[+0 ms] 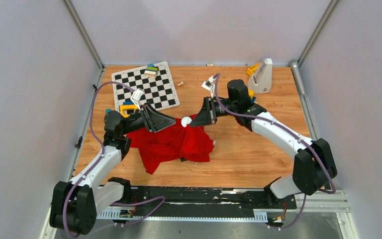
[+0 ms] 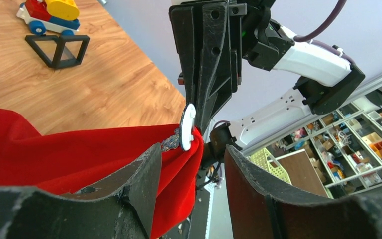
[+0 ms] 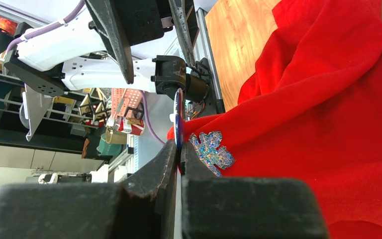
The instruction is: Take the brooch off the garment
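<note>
The red garment point(image 1: 171, 144) lies bunched at the table's middle, with one fold pulled up. A sparkly blue leaf-shaped brooch point(image 3: 211, 152) sits on that raised fold point(image 2: 171, 143). Beside it stands a thin white disc point(image 2: 187, 127), edge-on. My right gripper point(image 3: 180, 149) is shut on the disc point(image 1: 186, 121) and holds the fold off the table. My left gripper point(image 2: 193, 149) is open. Both of its fingers point(image 2: 144, 174) are clear of the red cloth, a little short of it. The two grippers face each other tip to tip point(image 1: 179, 121).
A checkered mat point(image 1: 145, 85) with toy blocks point(image 1: 151, 69) lies at the back left. A yellow-and-blue toy point(image 1: 128, 107) sits near my left arm. A white stand point(image 1: 261, 75) is at the back right. A toy car behind a black frame point(image 2: 54, 30) shows beyond the garment.
</note>
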Controlling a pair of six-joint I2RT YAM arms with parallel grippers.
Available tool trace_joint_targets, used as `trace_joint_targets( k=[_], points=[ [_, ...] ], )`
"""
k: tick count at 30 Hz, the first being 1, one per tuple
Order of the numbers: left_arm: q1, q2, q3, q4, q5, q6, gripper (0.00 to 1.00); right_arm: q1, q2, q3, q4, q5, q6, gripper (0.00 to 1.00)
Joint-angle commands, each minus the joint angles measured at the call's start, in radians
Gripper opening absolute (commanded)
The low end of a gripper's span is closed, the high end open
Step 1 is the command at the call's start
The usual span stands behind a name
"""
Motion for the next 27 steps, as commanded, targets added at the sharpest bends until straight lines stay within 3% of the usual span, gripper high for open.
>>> trace_joint_targets(
  k=[1, 10, 18, 25, 27],
  points=[
    [-0.011, -0.003, 0.043, -0.014, 0.037, 0.039, 0.55, 0.026, 0.019, 0.067, 0.026, -0.052, -0.011, 0.0],
    [-0.033, 0.013, 0.052, -0.011, 0.055, 0.034, 0.48, 0.056, 0.075, 0.11, 0.039, -0.049, -0.001, 0.0],
    [-0.04, 0.018, 0.052, -0.011, 0.066, 0.034, 0.33, 0.06, 0.104, 0.126, 0.042, -0.051, 0.005, 0.0],
    [-0.046, 0.018, 0.043, -0.011, 0.068, 0.036, 0.27, 0.061, 0.104, 0.131, 0.039, -0.059, 0.005, 0.0],
    [-0.052, 0.02, 0.044, -0.011, 0.059, 0.044, 0.15, 0.061, 0.101, 0.133, 0.035, -0.064, 0.001, 0.0]
  ],
)
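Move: The round brooch, showing its white back, stands at the right fingertips, some 4 cm to the left hand's right, straight ahead by 0 and level in height; from the right hand it lies about 2 cm left and 1 cm ahead. The glittery leaf ornament lies roughly 2 cm farther out than the brooch and 1 cm lower. The hanging garment's middle is about 5 cm back, 5 cm right and 12 cm below the left hand. Right hand keeps its pinch, bringing brooch and cloth some 2 cm left while left fingers narrow around the brooch. ##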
